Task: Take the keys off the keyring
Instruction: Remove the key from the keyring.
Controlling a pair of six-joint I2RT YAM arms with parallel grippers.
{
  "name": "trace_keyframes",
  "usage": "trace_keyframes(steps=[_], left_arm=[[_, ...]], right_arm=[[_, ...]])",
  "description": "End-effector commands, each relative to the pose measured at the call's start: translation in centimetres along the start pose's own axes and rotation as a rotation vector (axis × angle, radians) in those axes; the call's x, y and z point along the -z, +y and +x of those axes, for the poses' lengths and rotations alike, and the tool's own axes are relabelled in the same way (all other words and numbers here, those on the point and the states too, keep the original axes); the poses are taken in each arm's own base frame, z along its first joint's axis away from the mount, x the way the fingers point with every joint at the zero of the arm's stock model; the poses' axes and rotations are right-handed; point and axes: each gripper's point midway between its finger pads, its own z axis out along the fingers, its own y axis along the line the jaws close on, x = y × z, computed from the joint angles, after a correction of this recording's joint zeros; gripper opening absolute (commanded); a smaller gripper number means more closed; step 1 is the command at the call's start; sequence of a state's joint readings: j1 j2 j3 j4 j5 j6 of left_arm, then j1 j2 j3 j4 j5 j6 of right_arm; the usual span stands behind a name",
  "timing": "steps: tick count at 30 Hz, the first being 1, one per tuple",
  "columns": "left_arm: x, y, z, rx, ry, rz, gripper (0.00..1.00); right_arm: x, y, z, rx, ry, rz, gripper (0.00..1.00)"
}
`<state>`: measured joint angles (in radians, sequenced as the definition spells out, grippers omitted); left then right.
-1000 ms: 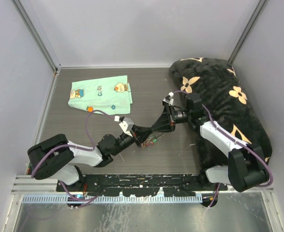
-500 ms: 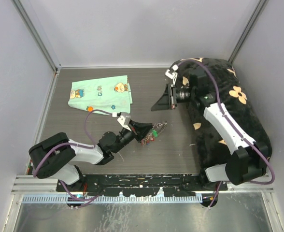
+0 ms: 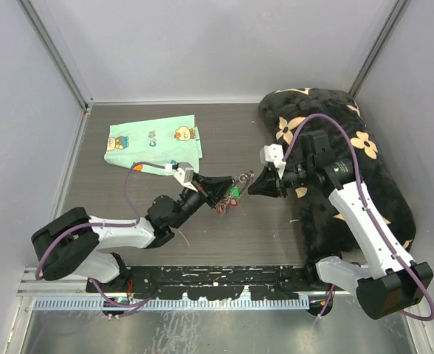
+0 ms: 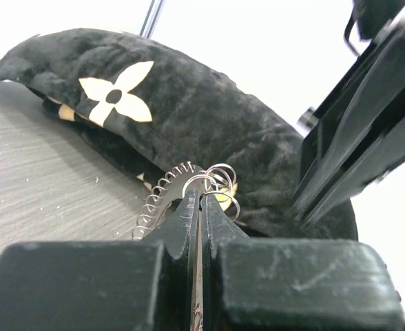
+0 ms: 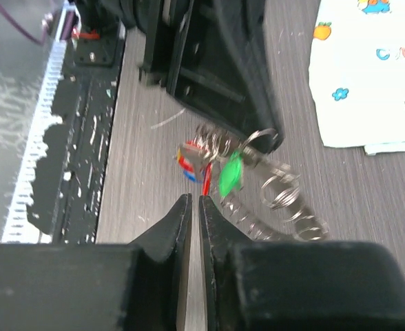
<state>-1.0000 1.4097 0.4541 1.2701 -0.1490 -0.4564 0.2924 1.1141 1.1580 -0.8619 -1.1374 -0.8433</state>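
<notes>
My left gripper [image 3: 223, 189] is shut on the keyring [image 3: 237, 190] and holds it above the table, mid-scene. The left wrist view shows the thin wire loop [image 4: 167, 187] with its fringe of small rings sticking out past my left fingertips [image 4: 189, 201]. The keys [image 5: 231, 172] hang from it in a bunch, with green, red and blue heads. My right gripper [image 3: 255, 184] points at the bunch from the right, its tips just short of the silver rings. Its jaws stand all but closed, with only a thin slit and nothing in it.
A black cushion [image 3: 346, 166] with cream flowers fills the right side of the table, right behind the keyring in the left wrist view [image 4: 189, 117]. A mint-green printed cloth [image 3: 154, 144] lies at the back left. The metal rail [image 5: 37, 138] runs along the near edge.
The right arm swung away over the cushion, then came back to the keys with its jaws narrowed. The left gripper carried the keyring a little up and toward the back.
</notes>
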Motion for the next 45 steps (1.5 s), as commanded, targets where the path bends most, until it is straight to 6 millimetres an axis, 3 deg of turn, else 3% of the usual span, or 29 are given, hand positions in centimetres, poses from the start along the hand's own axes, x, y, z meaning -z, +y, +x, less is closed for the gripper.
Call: trace_keyframes(steps=[1,6,14,18,24,29,45], left_arm=[[-1.6,-2.0,-5.5,0.021,-0.107,0.004,0.0],[-1.1,-1.0,-6.0,0.012,-0.012,-0.12,0.0],[-1.0,-0.6,-7.3,0.01,0.044,-0.267,0.0],[-1.4,-1.0,-7.6,0.019,0.039,-0.298,0.0],[-1.8,-1.5,-7.4,-0.002,0.023,-0.341,0.0],[-1.7,-1.9,-7.2,0.008,-0.01,-0.37,0.0],[-1.8,-2.1,-6.3,-0.012,-0.047,-0.433,0.0]], right_arm=[[0.0,-0.7,1.4,0.212,0.029,0.025,0.15],[0.0,-1.9,-1.3,0.197,-0.05,0.069,0.29],[-0.1,-3.1,-4.7,0.045,-0.153,0.091,0.33],[-0.4,-3.5,-4.4,-0.057,-0.165,0.113,0.4],[-1.3,-3.6,-3.2,-0.197,-0.206,0.094,0.41],[-1.6,-4.8,-2.6,-0.236,-0.198,0.136,0.41],[-2.4,-4.4,-1.4,-0.322,-0.198,0.105,0.37]])
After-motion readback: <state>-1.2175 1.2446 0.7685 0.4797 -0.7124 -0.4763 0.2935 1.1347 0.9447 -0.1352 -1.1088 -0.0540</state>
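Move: The keyring loop is in the shut left fingertips, roughly 2 cm to the right of the left hand point and level with it. From the right hand it lies some 4 cm ahead, 4 cm to the left and about 1 cm lower. The green key hangs about 1 cm ahead, 4 cm left and 3 cm below the right hand. The red keys dangle roughly 3 cm back, 7 cm left and 5 cm below that hand. Bring the right gripper about 4 cm forward and 2 cm left to the loop, dipping first, then rising and easing back down, while opening its nearly shut fingers part-way and rolling the hand. Keep the left pinch on the keyring: raise it some 4 cm, sink it more than halfway back, tip its fingers level and swing them counter-clockwise by 20 degrees. ##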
